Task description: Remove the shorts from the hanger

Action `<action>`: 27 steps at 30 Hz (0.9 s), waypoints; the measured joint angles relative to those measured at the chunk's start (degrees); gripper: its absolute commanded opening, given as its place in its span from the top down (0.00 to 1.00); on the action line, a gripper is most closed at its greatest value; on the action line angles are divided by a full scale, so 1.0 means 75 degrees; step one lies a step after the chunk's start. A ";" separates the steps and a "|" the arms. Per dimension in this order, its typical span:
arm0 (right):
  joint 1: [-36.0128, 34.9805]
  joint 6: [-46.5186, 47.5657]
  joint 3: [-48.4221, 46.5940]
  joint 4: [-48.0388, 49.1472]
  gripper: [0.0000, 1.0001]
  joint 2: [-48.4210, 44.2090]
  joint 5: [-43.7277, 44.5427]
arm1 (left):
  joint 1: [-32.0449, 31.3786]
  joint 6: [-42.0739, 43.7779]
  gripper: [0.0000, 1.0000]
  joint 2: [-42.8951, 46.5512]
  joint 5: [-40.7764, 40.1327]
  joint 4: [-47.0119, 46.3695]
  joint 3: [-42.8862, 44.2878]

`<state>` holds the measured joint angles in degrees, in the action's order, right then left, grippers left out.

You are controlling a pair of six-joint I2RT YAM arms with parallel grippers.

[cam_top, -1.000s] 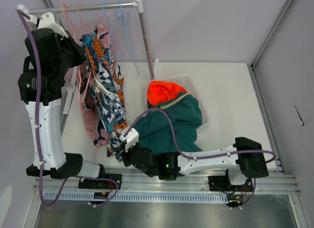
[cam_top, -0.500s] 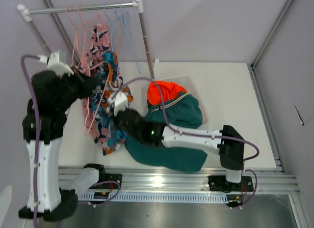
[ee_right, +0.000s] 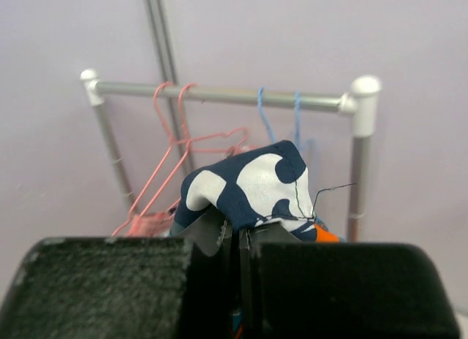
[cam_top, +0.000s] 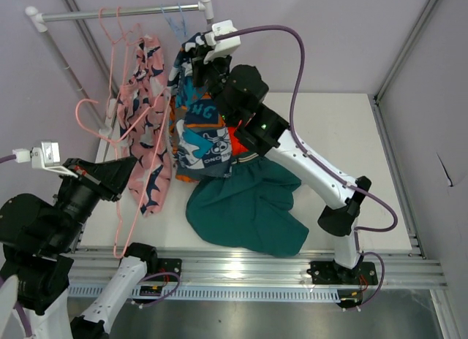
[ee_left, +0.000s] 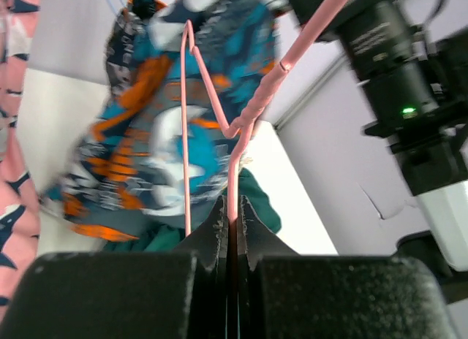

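My right gripper (cam_top: 199, 60) is shut on the top edge of the navy shorts with orange print (cam_top: 201, 131) and holds them high near the rail; the right wrist view shows the navy-and-white cloth (ee_right: 256, 180) pinched in my gripper (ee_right: 240, 229). My left gripper (cam_top: 134, 167) is shut on a pink wire hanger (cam_top: 117, 207), also seen in the left wrist view (ee_left: 232, 156) in my gripper (ee_left: 232, 204). I cannot tell whether the hanger still touches the navy shorts (ee_left: 161, 127). The pink shark-print shorts (cam_top: 146, 134) hang at the left. The teal shorts (cam_top: 248, 207) lie on the table. The orange shorts (cam_top: 235, 144) barely show.
The metal rail (cam_top: 121, 13) with its white-capped post (cam_top: 207, 1) stands at the back left and carries pink hangers (ee_right: 175, 131) and blue hangers (ee_right: 278, 105). Purple walls close the back and right. The aluminium frame (cam_top: 256, 269) runs along the near edge.
My right gripper has swung up and back toward the rail, lifting the navy shorts. My left arm has pulled down toward the near left, drawing the pink hanger away from them.
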<state>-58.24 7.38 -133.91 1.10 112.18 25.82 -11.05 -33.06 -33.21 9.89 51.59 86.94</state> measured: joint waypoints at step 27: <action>0.2340 -0.1658 0.7612 0.1241 1.00 -0.2978 0.0699 | -0.0111 0.0274 1.00 0.0003 -0.0906 0.0154 -0.0976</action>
<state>-40.69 -5.06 -76.82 10.41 89.84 31.07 -11.88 -31.00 -33.19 3.09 52.75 79.61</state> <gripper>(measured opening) 0.015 0.028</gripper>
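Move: The orange shorts on the pile, where the patterned shorts in the right hand are going, lie roughly 45 cm below that hand, 6 cm ahead and 12 cm to its right; the teal shorts spread about 12 cm back and 12 cm right, some 50 cm down. The rack's corner is nearly level, 15 cm straight ahead, with the blue hangers 6 cm left of it. From the left hand, the orange shorts are about 30 cm ahead, 21 right and 36 below. Rightward and forward first, the right hand swings the patterned shorts away from the rack, some 22 cm across, turning about 30 degrees clockwise, then drops steeply towards the pile while drawing back and easing left, fingers tipping down and keeping their pinch. The left hand, still gripping the empty pink hanger, sinks about 5 cm and eases forward. ##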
